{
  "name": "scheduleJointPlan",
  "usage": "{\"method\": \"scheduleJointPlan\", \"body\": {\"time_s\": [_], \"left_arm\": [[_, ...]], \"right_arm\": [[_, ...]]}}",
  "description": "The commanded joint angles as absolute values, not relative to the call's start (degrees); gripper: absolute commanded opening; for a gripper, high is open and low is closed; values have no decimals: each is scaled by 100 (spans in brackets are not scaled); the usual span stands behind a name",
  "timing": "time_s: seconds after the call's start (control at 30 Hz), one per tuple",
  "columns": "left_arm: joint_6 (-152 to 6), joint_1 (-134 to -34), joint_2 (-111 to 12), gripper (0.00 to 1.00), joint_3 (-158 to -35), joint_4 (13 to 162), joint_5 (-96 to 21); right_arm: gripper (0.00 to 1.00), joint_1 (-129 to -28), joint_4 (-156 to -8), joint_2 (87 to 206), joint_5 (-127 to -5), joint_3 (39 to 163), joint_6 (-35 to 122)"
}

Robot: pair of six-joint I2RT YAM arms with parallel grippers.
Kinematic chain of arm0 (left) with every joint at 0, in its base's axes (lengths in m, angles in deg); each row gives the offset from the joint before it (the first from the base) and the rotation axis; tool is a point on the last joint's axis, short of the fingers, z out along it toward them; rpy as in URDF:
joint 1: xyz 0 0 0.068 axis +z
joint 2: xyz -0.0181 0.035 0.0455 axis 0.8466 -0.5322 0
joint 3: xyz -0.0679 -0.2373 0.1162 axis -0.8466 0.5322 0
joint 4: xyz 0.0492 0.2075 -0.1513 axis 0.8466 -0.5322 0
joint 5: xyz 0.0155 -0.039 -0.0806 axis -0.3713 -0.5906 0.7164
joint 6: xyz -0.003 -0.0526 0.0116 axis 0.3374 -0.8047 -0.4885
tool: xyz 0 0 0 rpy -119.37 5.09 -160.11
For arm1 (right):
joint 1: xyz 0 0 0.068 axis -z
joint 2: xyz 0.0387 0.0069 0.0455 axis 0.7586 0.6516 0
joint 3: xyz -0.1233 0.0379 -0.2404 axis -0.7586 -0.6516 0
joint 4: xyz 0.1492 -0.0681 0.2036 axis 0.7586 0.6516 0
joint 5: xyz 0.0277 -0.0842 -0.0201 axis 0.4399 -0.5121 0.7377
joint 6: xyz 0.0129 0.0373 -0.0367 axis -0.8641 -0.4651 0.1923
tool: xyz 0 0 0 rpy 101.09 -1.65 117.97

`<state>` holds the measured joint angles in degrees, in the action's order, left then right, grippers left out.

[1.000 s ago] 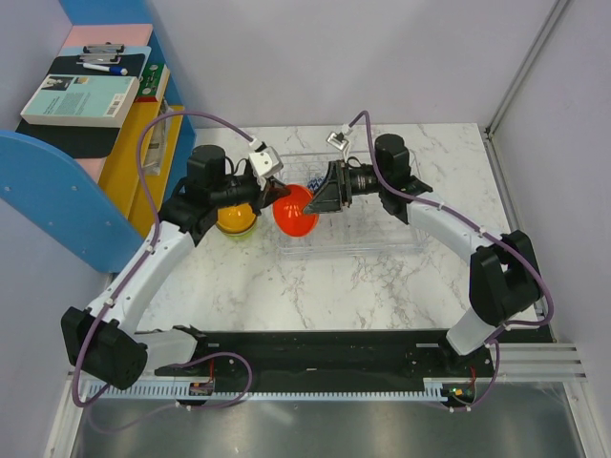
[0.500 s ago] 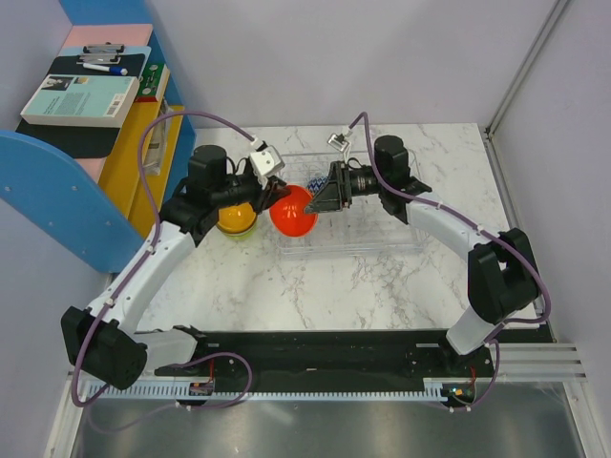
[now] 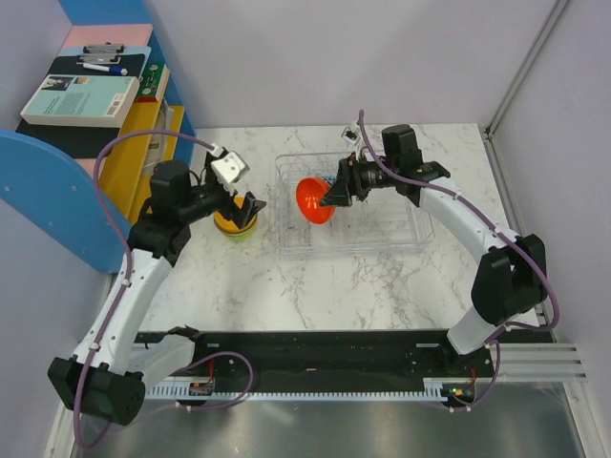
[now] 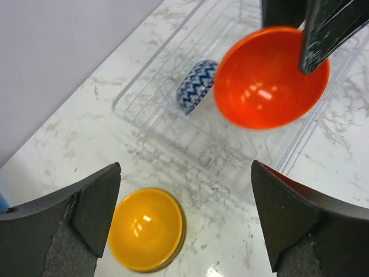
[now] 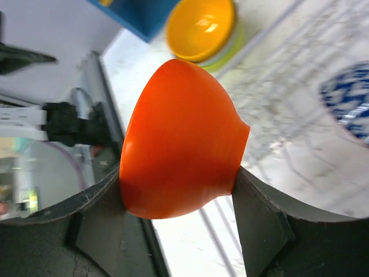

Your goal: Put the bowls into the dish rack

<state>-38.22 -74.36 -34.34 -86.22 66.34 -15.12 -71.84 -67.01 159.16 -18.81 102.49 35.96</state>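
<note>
My right gripper [image 3: 331,195] is shut on the red-orange bowl [image 3: 312,200], held tilted on its side above the left part of the clear dish rack [image 3: 382,231]. In the right wrist view the red-orange bowl [image 5: 181,141] sits squeezed between both fingers [image 5: 98,225]. A blue-white zigzag bowl [image 4: 196,86] stands on edge inside the dish rack [image 4: 164,118]. Left of the rack, a yellow-orange bowl [image 3: 233,218] rests on a lime green bowl [image 5: 229,55]. My left gripper [image 3: 246,207] hangs open over that stack, holding nothing.
A blue shelf unit [image 3: 57,181] with books [image 3: 81,98] and a yellow board stands at the far left, close behind my left arm. Grey walls close the back and right sides. Marble tabletop [image 3: 334,286] lies between the rack and the arm bases.
My left gripper opened, let go of the red-orange bowl and drew back left over the yellow-orange bowl. My right gripper shut on the red-orange bowl and carried it right, over the rack.
</note>
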Motion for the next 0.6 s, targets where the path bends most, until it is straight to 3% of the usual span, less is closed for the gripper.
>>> {"method": "scheduleJointPlan", "body": {"time_s": [0.0, 0.13, 0.23, 0.57], "left_arm": [[-3764, -6656, -3112, 100, -8306, 6195, -1436], [-3765, -5428, -3058, 100, -8006, 6046, -734], [-3634, -5100, -3172, 100, -7883, 5861, -469], [-3510, -4984, -2953, 100, -7364, 5931, -161]], "right_arm": [[0, -7228, -4925, 15613, -3440, 10867, 6013], [0, -7342, -4607, 15411, -4951, 10823, 6922], [0, -7386, -4562, 15244, -5357, 10788, 7282], [0, -7781, -4527, 15024, -6061, 10630, 7740]]}}
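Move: Above the dish rack, the right hand holds the red bowl; the free slot it is bound for lies some 8 cm ahead, 8 cm right and 16 cm below. The blue patterned bowl stands 10 cm ahead, 1 cm left and 15 cm down. The yellow bowls are about 3 cm ahead, 26 cm left and 18 cm below. From the empty left hand they lie 7 cm ahead, 6 cm left and 24 cm down, the red bowl about 3 cm ahead, 17 cm right and 6 cm lower. Carrying the red bowl over the rack, the right hand goes about 8 cm right with a little forward, dipping some 4 cm and easing slightly up again; its wrist turns about 45 degrees so the fingers swing down and forward, keeping their pinch. The left hand, fingers still wide open, sweeps 11 cm left, away from the red bowl and past the yellow bowls, then mostly sinks 9 cm, tipping down. ##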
